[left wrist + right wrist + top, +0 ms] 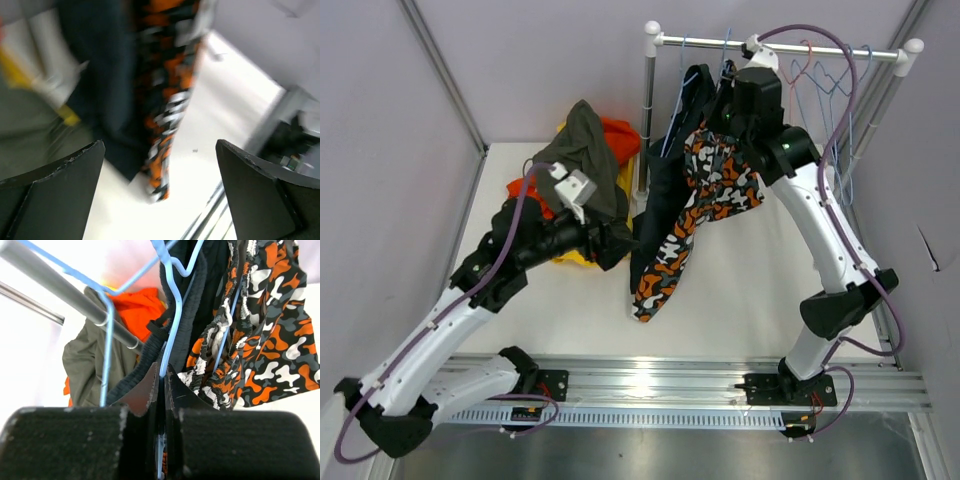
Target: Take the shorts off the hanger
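The camouflage shorts [705,205] and the dark navy-black shorts [665,180] hang from light blue wire hangers [172,305] on the rail [780,45]. My right gripper [740,75] is shut on a blue hanger wire [162,372], just under the rail. The olive-grey shorts [588,155], orange-red shorts [618,135] and yellow shorts [570,258] lie heaped on the table at the left. My left gripper [610,240] is open and empty, close to the lower part of the navy shorts [100,85]; the camouflage shorts [165,100] show blurred beyond it.
The rack's upright post [648,110] stands between the pile and the hanging shorts. Several bare wire hangers [830,85] hang at the rail's right end. A metal base rail [650,385] runs along the near edge. Grey walls close in the table [740,290].
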Robot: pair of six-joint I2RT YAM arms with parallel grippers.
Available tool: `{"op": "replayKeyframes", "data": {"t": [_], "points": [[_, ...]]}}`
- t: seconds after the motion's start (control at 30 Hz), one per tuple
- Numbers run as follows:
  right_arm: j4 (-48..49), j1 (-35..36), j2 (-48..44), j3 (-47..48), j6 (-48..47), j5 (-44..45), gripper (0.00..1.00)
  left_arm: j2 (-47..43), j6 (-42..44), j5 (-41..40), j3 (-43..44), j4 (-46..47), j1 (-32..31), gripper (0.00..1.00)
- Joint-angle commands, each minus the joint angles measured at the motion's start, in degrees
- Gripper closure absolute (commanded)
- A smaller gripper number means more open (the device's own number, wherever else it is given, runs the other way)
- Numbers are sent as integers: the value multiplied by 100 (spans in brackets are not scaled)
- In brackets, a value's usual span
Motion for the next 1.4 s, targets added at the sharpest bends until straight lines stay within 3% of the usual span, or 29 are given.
{"op": "replayKeyframes", "data": {"t": [0.0, 0.17, 0.43, 0.63, 0.7, 0.73, 0.77, 0.8, 1.03, 1.07, 1.17, 1.37], "points": [[167, 104, -675, 696, -164, 255, 100, 454, 200, 756, 499, 1175, -694, 1], [0, 367, -1114, 462, -103, 413, 100, 1237, -29, 1171, 771, 2224, -994, 1], [140, 535, -1967, -575, 108, 502, 100, 2686, 200, 1171, 1589, 2769, -1636, 1], [237, 579, -2223, -928, 240, 475, 100, 3233, 50, 1225, 1993, 2945, -1847, 3], [211, 570, -2240, -946, 257, 484, 100, 3330, 50, 1040, 2011, 2946, -1944, 32], [202, 570, -2284, -972, 257, 501, 100, 3365, 68, 987, 2002, 2928, -1970, 71], [211, 570, -2302, -981, 266, 501, 100, 3392, 77, 830, 1994, 2902, -2040, 89], [220, 570, -2319, -990, 249, 519, 100, 3409, 68, 742, 1941, 2858, -2067, 100], [35, 509, -2065, -307, -119, 835, 100, 2490, 94, 276, 580, 3323, -2795, 100], [-26, 447, -1977, -130, -147, 827, 100, 2330, 77, 179, -22, 3437, -3136, 100], [-255, 193, -1652, 520, -208, 704, 100, 1926, -99, -173, -658, 3929, -3804, 100], [-448, 236, -1668, 497, -24, 598, 100, 2152, -240, -620, -784, 4037, -4097, 100]]}}
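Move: The left hand is open and empty; the middle of the camouflage shorts lies about 15 cm to its right, 10 cm ahead and slightly below. The dark shorts hang on the near side of them, some 8 cm right and 12 cm ahead of that hand. From the right hand, already shut on the blue hanger, the camouflage shorts' middle is about 14 cm below, 8 cm back and 5 cm left; the dark shorts are 12 cm left and 4 cm back, the empty pink hanger some 17 cm right and 3 cm farther out. The left fingers close on a leg of the camouflage shorts after sweeping about 20 cm right and turning some 30 degrees clockwise, then keep their pinch and pull back roughly 12 cm and a little down, away from the hanger. The right hand keeps its grip on the blue hanger, draws it back about 11 cm while rising to lift it clear of the rail, dips and steadies, then rises again and edges right. ##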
